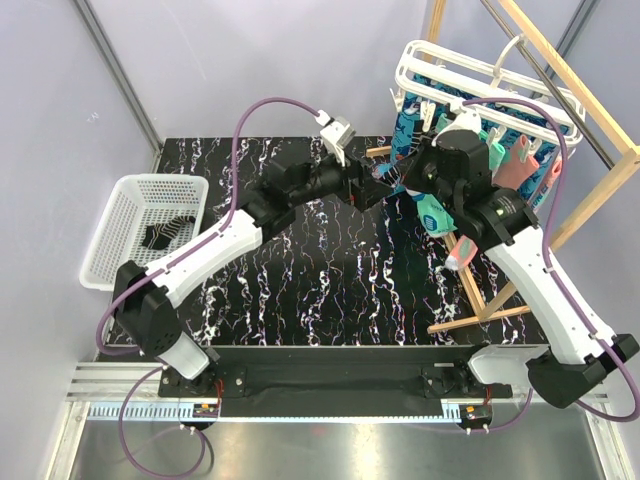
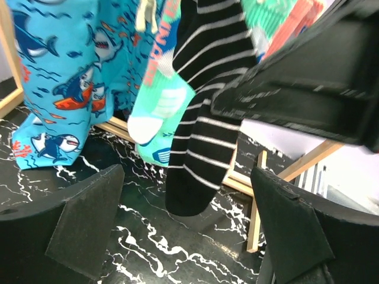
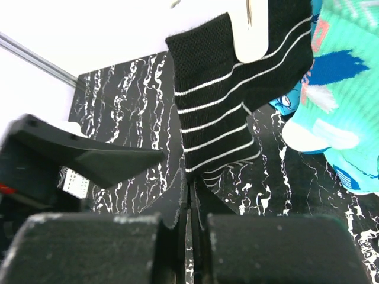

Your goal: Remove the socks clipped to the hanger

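The white hanger (image 1: pixel 470 75) hangs from the wooden frame at the back right, with socks clipped under it. A dark striped sock (image 2: pixel 201 136) hangs from a white clip (image 3: pixel 251 29); its toe is free above the table. Beside it hang a mint-green sock (image 2: pixel 160 112), a blue shark sock (image 2: pixel 65 77) and a salmon-pink sock (image 1: pixel 515 170). My left gripper (image 2: pixel 189 236) is open, just in front of and below the striped sock's toe. My right gripper (image 3: pixel 190 183) is shut, and the striped sock (image 3: pixel 225 112) appears pinched at its tips.
A white basket (image 1: pixel 130 200) at the table's left holds a dark sock (image 1: pixel 165 232). The light wooden frame (image 1: pixel 590 120) stands at the right, its base bars (image 2: pixel 254 201) lying on the black marbled table behind the socks. Both arms meet closely in front of the hanger.
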Available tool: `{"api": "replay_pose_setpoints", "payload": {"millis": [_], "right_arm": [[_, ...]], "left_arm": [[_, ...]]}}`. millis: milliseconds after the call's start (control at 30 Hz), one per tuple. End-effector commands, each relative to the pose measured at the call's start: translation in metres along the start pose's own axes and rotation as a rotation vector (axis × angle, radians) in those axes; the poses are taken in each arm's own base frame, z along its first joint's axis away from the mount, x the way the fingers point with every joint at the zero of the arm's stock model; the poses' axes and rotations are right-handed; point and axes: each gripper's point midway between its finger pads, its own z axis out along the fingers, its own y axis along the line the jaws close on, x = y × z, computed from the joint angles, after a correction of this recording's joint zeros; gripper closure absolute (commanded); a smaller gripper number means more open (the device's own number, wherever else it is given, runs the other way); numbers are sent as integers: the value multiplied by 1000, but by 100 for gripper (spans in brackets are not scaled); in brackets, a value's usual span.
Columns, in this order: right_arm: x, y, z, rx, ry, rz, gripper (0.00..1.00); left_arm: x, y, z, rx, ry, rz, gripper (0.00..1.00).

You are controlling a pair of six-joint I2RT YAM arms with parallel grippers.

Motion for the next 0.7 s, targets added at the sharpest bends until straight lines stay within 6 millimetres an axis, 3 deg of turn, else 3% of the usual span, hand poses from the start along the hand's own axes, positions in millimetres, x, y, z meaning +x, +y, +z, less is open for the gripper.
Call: {"api": "replay_pose_setpoints", "payload": {"millis": [0,133,167,267,300,333,367,400,500,533,600,633,667], "right_arm": [[-20,10,-14,-54,-65,39,100],[-20,9,-16,-55,-67,42,100],[-20,8,-16,-54,-68,42,100],[-23,7,-20,-53,-74,42,100],[-24,8,-21,-55,-78,42,97],[-24,7,-23,-52,-74,39,92],[-29,7,-26,-53,-86,38,83],[-33,5,-28,-38,-101,40,62],[-51,-2,-37,12,-153,44,41],[-51,-6,-37,39,-146,29,38],[-73,-4,-45,57,-191,28,34],[-71,-6,-40,81,-167,11,32],[-89,-2,-48,75,-201,15,31]], "left_arm": [[-29,-16,4,31,-78,88,7],[-27,-22,12,40,-74,100,21],[-27,-25,14,48,-73,100,38],[-28,-30,18,62,-69,99,71],[-28,-32,19,62,-66,98,89],[-28,-33,20,63,-64,97,100],[-28,-34,19,60,-65,94,100],[-26,-33,21,57,-60,90,100],[-23,-32,21,50,-53,86,100],[-21,-32,22,52,-48,84,100],[-18,-32,22,51,-42,79,100],[-18,-33,22,54,-41,78,100],[-18,-34,22,55,-42,78,100]]}}
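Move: The striped sock's lower end hangs about 3 cm to the right of the open left fingers, level in reach and height, while the right fingers already pinch this sock. For the right hand, the clip at its cuff is roughly 11 cm up, 4 cm ahead and 3 cm right; the mint sock hangs some 8 cm right and 1 cm ahead. The shark-print cloth is around 10 cm ahead of that hand and 4 cm right. The left fingers pinch the striped sock's lower end, going from wide open to shut as that hand eases about 3 cm right and slightly back, its wrist nearly steady. The right fingers keep their pinch until the left ones have closed, then open to about two thirds, let go, and the hand rises about 4.5 cm towards the clip, drifting a little left. ##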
